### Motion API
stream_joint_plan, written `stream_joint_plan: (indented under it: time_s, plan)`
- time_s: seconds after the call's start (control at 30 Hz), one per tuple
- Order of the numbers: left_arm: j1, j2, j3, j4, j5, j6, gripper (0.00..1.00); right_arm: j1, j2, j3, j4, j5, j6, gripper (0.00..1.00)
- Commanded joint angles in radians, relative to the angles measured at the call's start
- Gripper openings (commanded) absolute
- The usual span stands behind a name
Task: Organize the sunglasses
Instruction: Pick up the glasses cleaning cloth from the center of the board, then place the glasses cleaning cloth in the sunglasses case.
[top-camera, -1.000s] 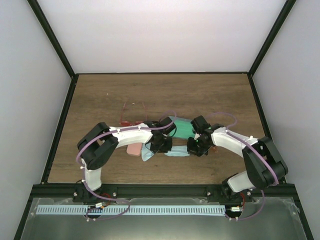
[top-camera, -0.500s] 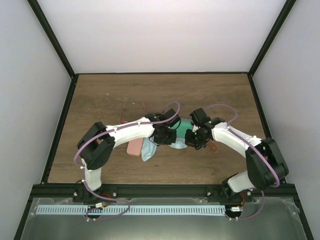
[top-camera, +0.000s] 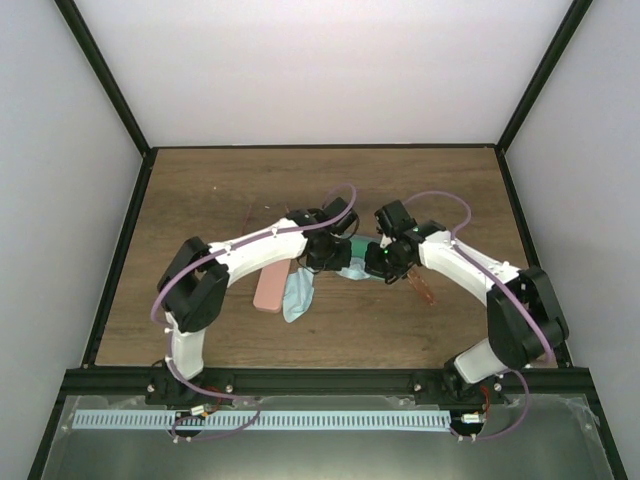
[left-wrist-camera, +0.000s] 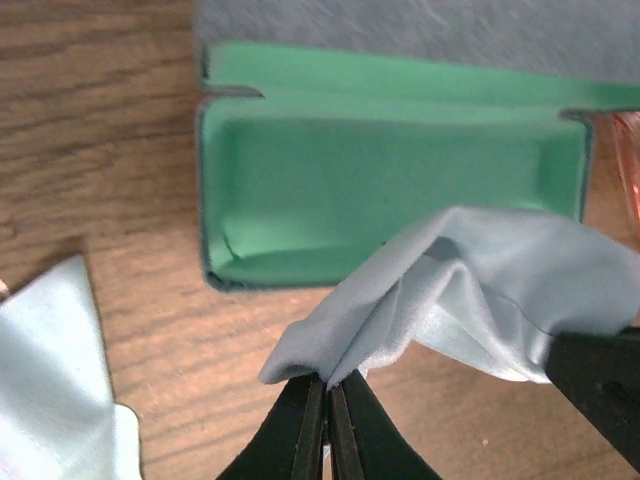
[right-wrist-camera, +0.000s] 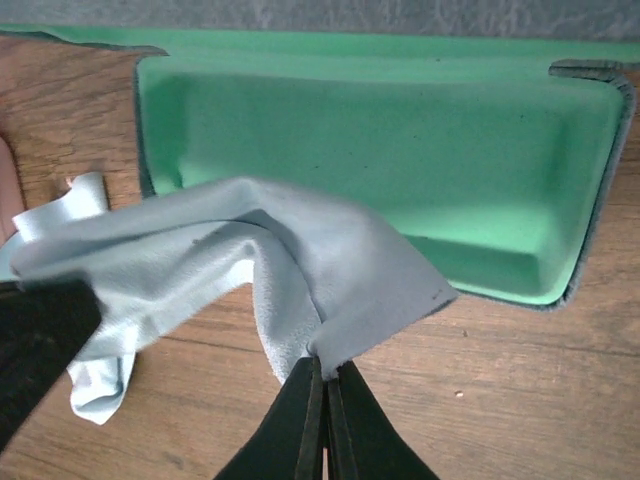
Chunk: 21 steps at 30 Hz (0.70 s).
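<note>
A light blue cloth (left-wrist-camera: 470, 280) hangs stretched between my two grippers, just in front of an open case with a green lining (left-wrist-camera: 380, 180). My left gripper (left-wrist-camera: 328, 385) is shut on the cloth's left corner. My right gripper (right-wrist-camera: 325, 372) is shut on its right corner. From above, both grippers (top-camera: 325, 252) (top-camera: 385, 262) are held apart at the front edge of the green case (top-camera: 362, 250). One pair of sunglasses (top-camera: 424, 290), orange-red, lies right of the case beside the right arm. The other pair (top-camera: 258, 213) shows faintly behind the left arm.
A closed pink case (top-camera: 270, 287) lies on the wooden table left of centre, with a second light blue cloth (top-camera: 298, 296) next to it. Black frame rails (top-camera: 120, 250) border the table on the left and right.
Both grippers have carried the cloth away from the arm bases, toward the green case. The pink case and the second cloth are now uncovered.
</note>
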Motion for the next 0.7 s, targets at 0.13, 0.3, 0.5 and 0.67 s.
stream_joint_plan:
  time_s: [0.13,0.3,0.5,0.67]
  plan:
    - [0.060,0.085,0.079,-0.024,0.002,0.073,0.04,-0.051,0.085,0.057,0.012,0.029,-0.062,0.01]
    - [0.071,0.142,0.158,-0.040,0.021,0.099,0.04,-0.078,0.119,0.093,0.005,0.029,-0.094,0.01]
    - [0.074,0.213,0.248,-0.061,0.054,0.107,0.04,-0.112,0.148,0.113,-0.006,0.023,-0.124,0.01]
    - [0.076,0.263,0.294,-0.091,0.068,0.110,0.04,-0.138,0.169,0.119,-0.015,0.016,-0.147,0.01]
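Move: Both hands already pinch the cleaning cloth between them, held clear of the table. The open case's green tray is centred some 4 cm ahead of the left hand, 6 cm to its right and 6 cm below; its raised grey lid stands 5 cm beyond the tray. From the right hand the tray is about 4 cm ahead and 3 cm to the left, 6 cm down. The second cloth lies roughly 9 cm left of the left hand and 5 cm back; the amber glasses are about 9 cm right of the right hand, 3 cm back. Forward and a little down, both hands carry the pinched cloth in over the case's green tray towards the upright lid, the left by about 5 cm, the right by about 4. The right hand sinks first and works to its right as it goes; the left swings right only in the later half. Fingers stay shut on the cloth, wrists nearly steady, the tips ending in front of the lid, under its top edge. ##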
